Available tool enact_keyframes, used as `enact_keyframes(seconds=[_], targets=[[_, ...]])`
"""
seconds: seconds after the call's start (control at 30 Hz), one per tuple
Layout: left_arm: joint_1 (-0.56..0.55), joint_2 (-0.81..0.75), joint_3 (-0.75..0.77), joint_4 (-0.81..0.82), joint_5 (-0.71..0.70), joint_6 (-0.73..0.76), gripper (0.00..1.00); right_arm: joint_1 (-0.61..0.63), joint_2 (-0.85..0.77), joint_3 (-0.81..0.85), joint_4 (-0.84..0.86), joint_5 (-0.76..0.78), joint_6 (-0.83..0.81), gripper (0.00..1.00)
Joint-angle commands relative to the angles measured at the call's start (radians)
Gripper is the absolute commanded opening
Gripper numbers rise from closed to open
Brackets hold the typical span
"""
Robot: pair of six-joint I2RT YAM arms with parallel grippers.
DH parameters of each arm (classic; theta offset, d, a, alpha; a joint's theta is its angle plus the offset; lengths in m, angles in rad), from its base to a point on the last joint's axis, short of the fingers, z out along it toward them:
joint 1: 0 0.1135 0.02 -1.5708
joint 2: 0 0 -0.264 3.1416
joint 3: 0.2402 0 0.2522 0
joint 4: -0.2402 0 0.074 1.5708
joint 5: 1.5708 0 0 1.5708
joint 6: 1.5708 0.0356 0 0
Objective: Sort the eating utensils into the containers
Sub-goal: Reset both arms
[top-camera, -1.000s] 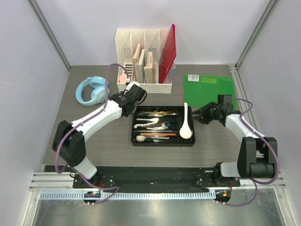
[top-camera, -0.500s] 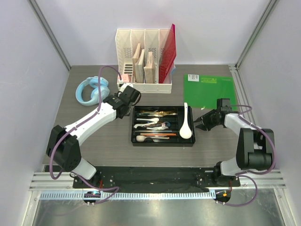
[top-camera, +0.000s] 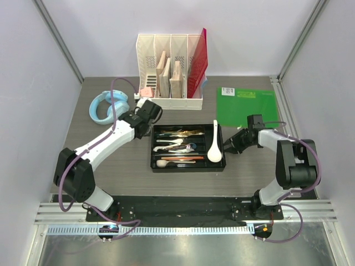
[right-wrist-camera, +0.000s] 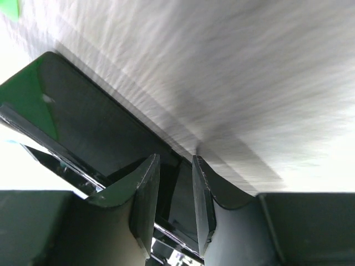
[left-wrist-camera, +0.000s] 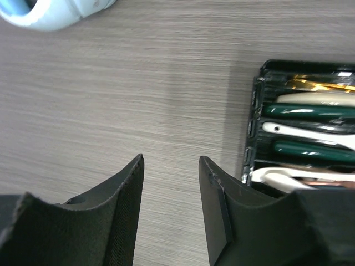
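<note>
The black tray lies mid-table with silver, gold and dark-handled utensils in its long compartments. A large white soup spoon fills its right end. My left gripper hangs open just off the tray's left end. In the left wrist view only bare table shows between the left gripper fingers, with the tray wall and green-handled pieces to the right. My right gripper is at the tray's right wall. In the right wrist view, the right gripper is open, its tips against the glossy black tray.
A white file organizer with boards and a red folder stands at the back. Light blue headphones lie at the back left, close to my left arm. A green mat lies flat behind my right gripper.
The tray has slid a little to the left, with my right gripper following against its right wall. My left gripper has drawn back left, off the tray's upper-left corner.
</note>
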Motion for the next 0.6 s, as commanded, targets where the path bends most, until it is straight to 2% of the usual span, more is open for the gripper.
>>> enact_keyframes(seconds=[0.0, 0.2, 0.33, 0.43, 0.57], targets=[[0.09, -0.092, -0.038, 0.007, 0.035, -0.08, 0.46, 0.091, 0.043, 0.063, 0.074, -0.103, 0.056, 0.37], [0.154, -0.134, -0.056, -0.011, 0.027, -0.124, 0.47, 0.137, 0.08, 0.123, 0.07, -0.094, 0.057, 0.37], [0.205, -0.164, -0.081, -0.036, 0.05, -0.203, 0.46, 0.128, 0.045, 0.172, -0.031, -0.005, 0.002, 0.37], [0.254, -0.184, -0.092, -0.057, 0.111, -0.247, 0.45, 0.109, -0.006, 0.218, -0.091, 0.073, -0.045, 0.37], [0.329, -0.167, -0.056, -0.126, 0.241, -0.31, 0.44, 0.1, -0.06, 0.307, -0.121, 0.104, -0.142, 0.37]])
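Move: From the right gripper, the black tray's middle lies about 17 cm to the left and level with it in reach. The right fingers are already at the tray's right wall. The white ladle is some 6 cm left and 2 cm ahead; the green folder is 18 cm ahead and 9 cm right. From the left gripper, the tray's middle is roughly 17 cm right, 3 cm back and 12 cm below, with the blue headphones 17 cm left and 14 cm ahead. Keep pushing the tray's right wall leftward with the right fingers, about 5 cm, then come free of it, rising some 4 cm while easing forward and slightly back to the right. Meanwhile swing the empty left gripper about 8 cm left, away from the tray and towards the headphones, turning it some 20 degrees counter-clockwise. Leave both grippers' openings as they are. ##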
